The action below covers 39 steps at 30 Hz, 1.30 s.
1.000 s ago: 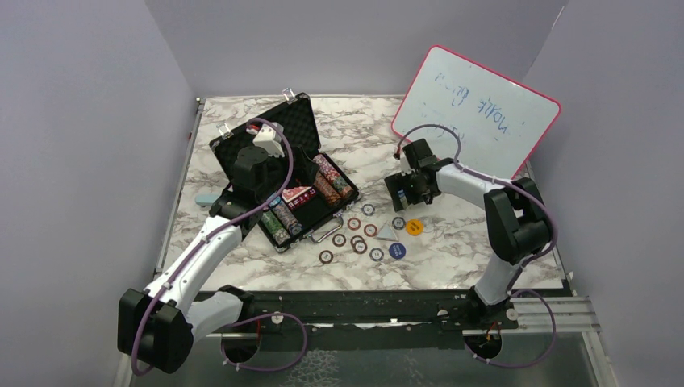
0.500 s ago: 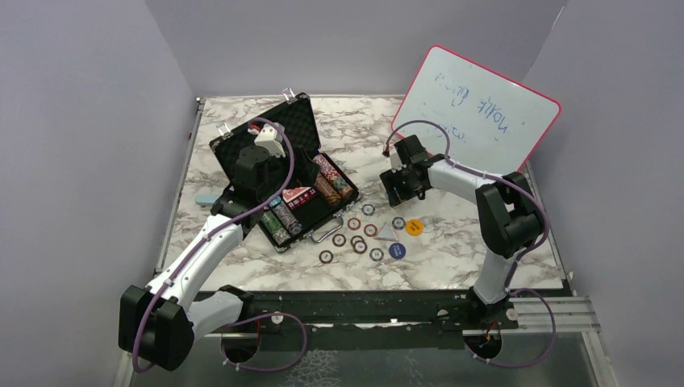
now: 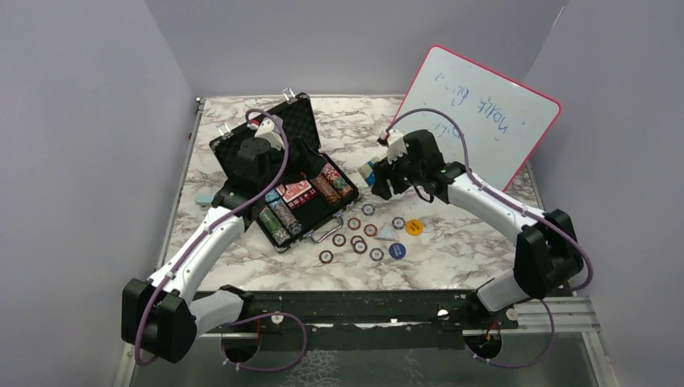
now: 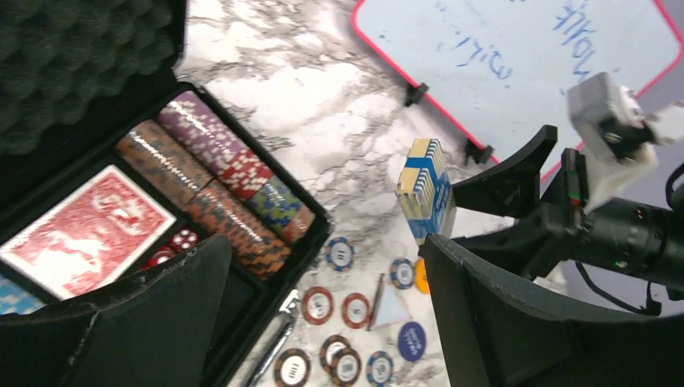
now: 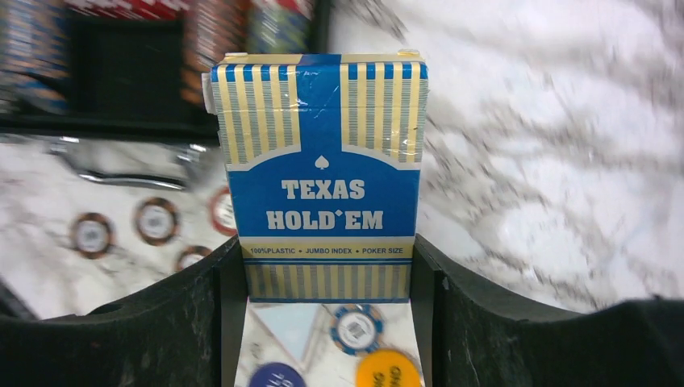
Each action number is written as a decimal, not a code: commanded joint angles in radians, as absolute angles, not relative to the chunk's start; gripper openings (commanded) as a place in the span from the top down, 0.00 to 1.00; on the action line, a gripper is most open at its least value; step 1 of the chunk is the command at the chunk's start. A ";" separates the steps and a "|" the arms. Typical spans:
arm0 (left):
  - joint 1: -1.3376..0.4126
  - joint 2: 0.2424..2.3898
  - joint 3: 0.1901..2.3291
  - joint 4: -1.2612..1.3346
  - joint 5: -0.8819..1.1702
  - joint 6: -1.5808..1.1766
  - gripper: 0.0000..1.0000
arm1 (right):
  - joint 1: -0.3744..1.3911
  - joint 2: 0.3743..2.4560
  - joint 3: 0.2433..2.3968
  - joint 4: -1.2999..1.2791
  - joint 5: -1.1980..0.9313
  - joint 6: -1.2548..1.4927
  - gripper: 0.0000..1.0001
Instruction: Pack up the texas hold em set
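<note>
The black foam-lined case point(image 3: 300, 121) lies open at the back left, holding rows of striped chips point(image 3: 274, 222), a red card deck point(image 3: 294, 193) and red dice point(image 4: 182, 239). My left gripper point(image 3: 303, 165) hovers open over the case with nothing between its fingers point(image 4: 324, 246). The blue Texas Hold'em deck point(image 5: 323, 161) stands upright in my right gripper point(image 5: 327, 278), which is shut on its lower end. That gripper point(image 3: 375, 179) holds the blue deck point(image 4: 425, 189) above the table just right of the case. Loose chips point(image 3: 355, 226), a yellow button point(image 3: 414, 226) and a blue button point(image 3: 396, 250) lie in front.
A pink-framed whiteboard point(image 3: 484, 109) leans at the back right, behind my right arm. A small light-blue oblong object point(image 3: 206, 197) lies left of the case. The case's silver handle point(image 3: 327, 234) sticks out toward the loose chips.
My right gripper has closed on the blue deck and carried it left toward the case. My left gripper has shifted a little over the case and stays open.
</note>
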<state>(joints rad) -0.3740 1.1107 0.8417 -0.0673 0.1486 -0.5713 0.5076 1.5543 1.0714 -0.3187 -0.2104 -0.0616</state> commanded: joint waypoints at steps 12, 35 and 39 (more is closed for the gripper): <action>-0.354 1.181 0.819 0.123 0.670 -1.001 0.17 | 0.615 1.388 1.103 -0.172 -0.548 -0.198 0.48; -0.353 1.164 0.794 0.043 0.818 -0.911 1.00 | 0.744 1.383 1.102 -0.244 -0.505 -0.259 0.26; -0.352 1.136 0.789 0.024 0.733 -0.894 1.00 | 0.744 1.372 1.099 -0.238 -0.482 -0.238 0.00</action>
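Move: The right hand already holds the blue card box, its middle about 2 cm ahead and 2 cm left of the hand point. The left hand, empty and open, is some 21 cm to the right hand's left, 1 cm back and 11 cm higher; from it the box lies about 19 cm right, 3 cm ahead and 11 cm below. From the left hand, the case's purple chip row sits about 7 cm ahead, 5 cm right and 19 cm below, and the red card deck 2 cm ahead, 5 cm left and 19 cm below. Leftward, back and up goes the right hand, carrying the box roughly 10 cm left towards the left gripper and turning some 30 degrees counter-clockwise. The left hand comes back and right to meet it, about 7 cm each way, yawing clockwise and tipping down, then closes on the box's free end. The right fingers then open wide and let go. ##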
